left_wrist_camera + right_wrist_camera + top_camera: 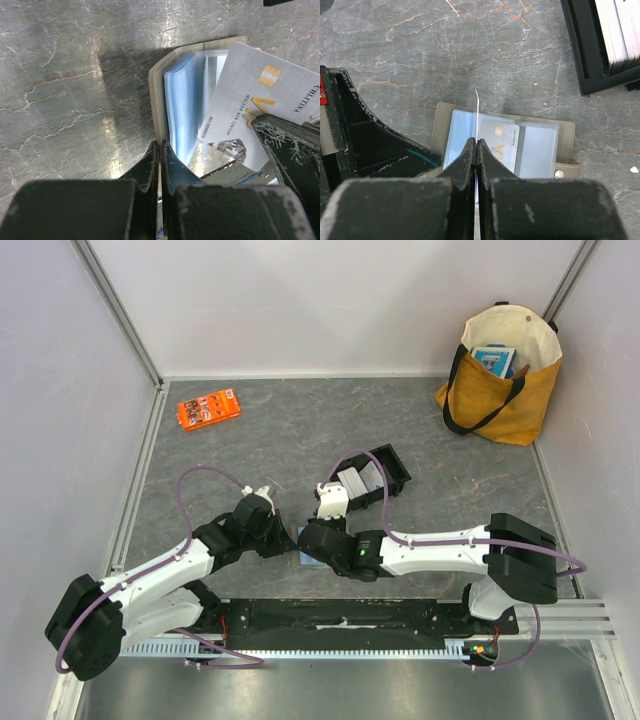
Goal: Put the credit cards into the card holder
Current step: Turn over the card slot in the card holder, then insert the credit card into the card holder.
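Observation:
The card holder (438, 126) lies open on the table, taupe outside with pale blue sleeves (181, 107). My left gripper (160, 146) is shut on the holder's taupe cover edge (158, 102). My right gripper (476, 142) is shut on a whitish credit card (477, 111), seen edge-on and standing upright over the sleeves. From the left wrist that card's face (250, 100) shows a gold chip. Another credit card (504, 142) with a gold chip lies flat on the sleeves. In the top view both grippers, left (287, 543) and right (306, 548), meet over the holder (310, 562).
A black open tray (392, 462) with more pale cards (352, 480) stands just behind the grippers; its corner (600, 80) shows at the right wrist's upper right. An orange packet (208, 408) lies at the back left. A yellow tote bag (500, 390) stands at the back right.

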`<state>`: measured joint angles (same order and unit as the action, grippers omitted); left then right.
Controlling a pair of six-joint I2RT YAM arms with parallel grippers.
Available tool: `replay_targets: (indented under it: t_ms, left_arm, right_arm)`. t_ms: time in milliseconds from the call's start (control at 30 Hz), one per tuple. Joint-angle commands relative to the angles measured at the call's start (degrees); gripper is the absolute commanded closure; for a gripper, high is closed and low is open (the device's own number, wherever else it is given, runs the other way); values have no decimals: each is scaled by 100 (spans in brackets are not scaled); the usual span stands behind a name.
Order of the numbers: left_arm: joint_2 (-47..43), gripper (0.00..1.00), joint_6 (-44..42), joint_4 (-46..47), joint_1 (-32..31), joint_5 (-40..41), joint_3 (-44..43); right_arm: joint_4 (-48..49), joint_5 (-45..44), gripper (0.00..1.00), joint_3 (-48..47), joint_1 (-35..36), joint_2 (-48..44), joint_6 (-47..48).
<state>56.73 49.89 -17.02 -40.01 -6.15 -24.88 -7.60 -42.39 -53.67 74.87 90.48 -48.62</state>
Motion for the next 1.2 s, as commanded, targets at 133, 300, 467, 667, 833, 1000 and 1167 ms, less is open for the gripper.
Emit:
replay_targets:
  t_ms: [133, 300, 467, 667, 833, 1000, 1167]
  left_arm:
    - [-74, 98, -5, 128, -16, 18, 10]
    - [5, 98, -23, 163, -16, 9, 19]
    - [163, 98, -67, 234, -16, 61, 106]
    - [417, 98, -128, 365, -16, 149, 221]
    - [611, 98, -102, 480, -16, 176, 300]
    - [690, 98, -102, 497, -16, 185, 318]
    - [708, 98, -76, 480, -16, 193, 318]
  right_arm:
    - [-760, -559, 100, -469, 19, -100, 265]
    - [-857, -647, 100, -329, 19, -232, 204]
    - [-35, 615, 100, 224, -306, -574, 265]
    - [1548, 2295, 100, 1445, -991, -962, -305]
    - [2516, 3069, 100, 2088, -1317, -997, -683]
    - [3061, 3325, 100, 2431, -1370, -892, -1008]
    - [3221, 3361, 100, 2625, -1370, -847, -1211]
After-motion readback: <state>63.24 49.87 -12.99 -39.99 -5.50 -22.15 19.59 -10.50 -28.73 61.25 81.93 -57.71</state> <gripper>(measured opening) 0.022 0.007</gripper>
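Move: My right fingers are shut on a card slot they have already raised, with the card holder's middle about 3 cm back towards me, roughly in line sideways and some 7 cm lower. The black card box is about 12 cm ahead of my right hand, 9 cm to its right and 7 cm down. My left fingers are already on the holder's left edge. Its middle is around 5 cm to their right, level fore and aft, and 2 cm lower. I keep the card slot pinched and carry it about 4 cm to the right, rising a little first. Then I swing it down roughly 5 cm towards the holder, tipping my right fingers some 30 degrees steeper and easing back and slightly left at the end. Meanwhile my left hand, still gripping the holder's left edge, lowers it about 3.5 cm towards the table. ##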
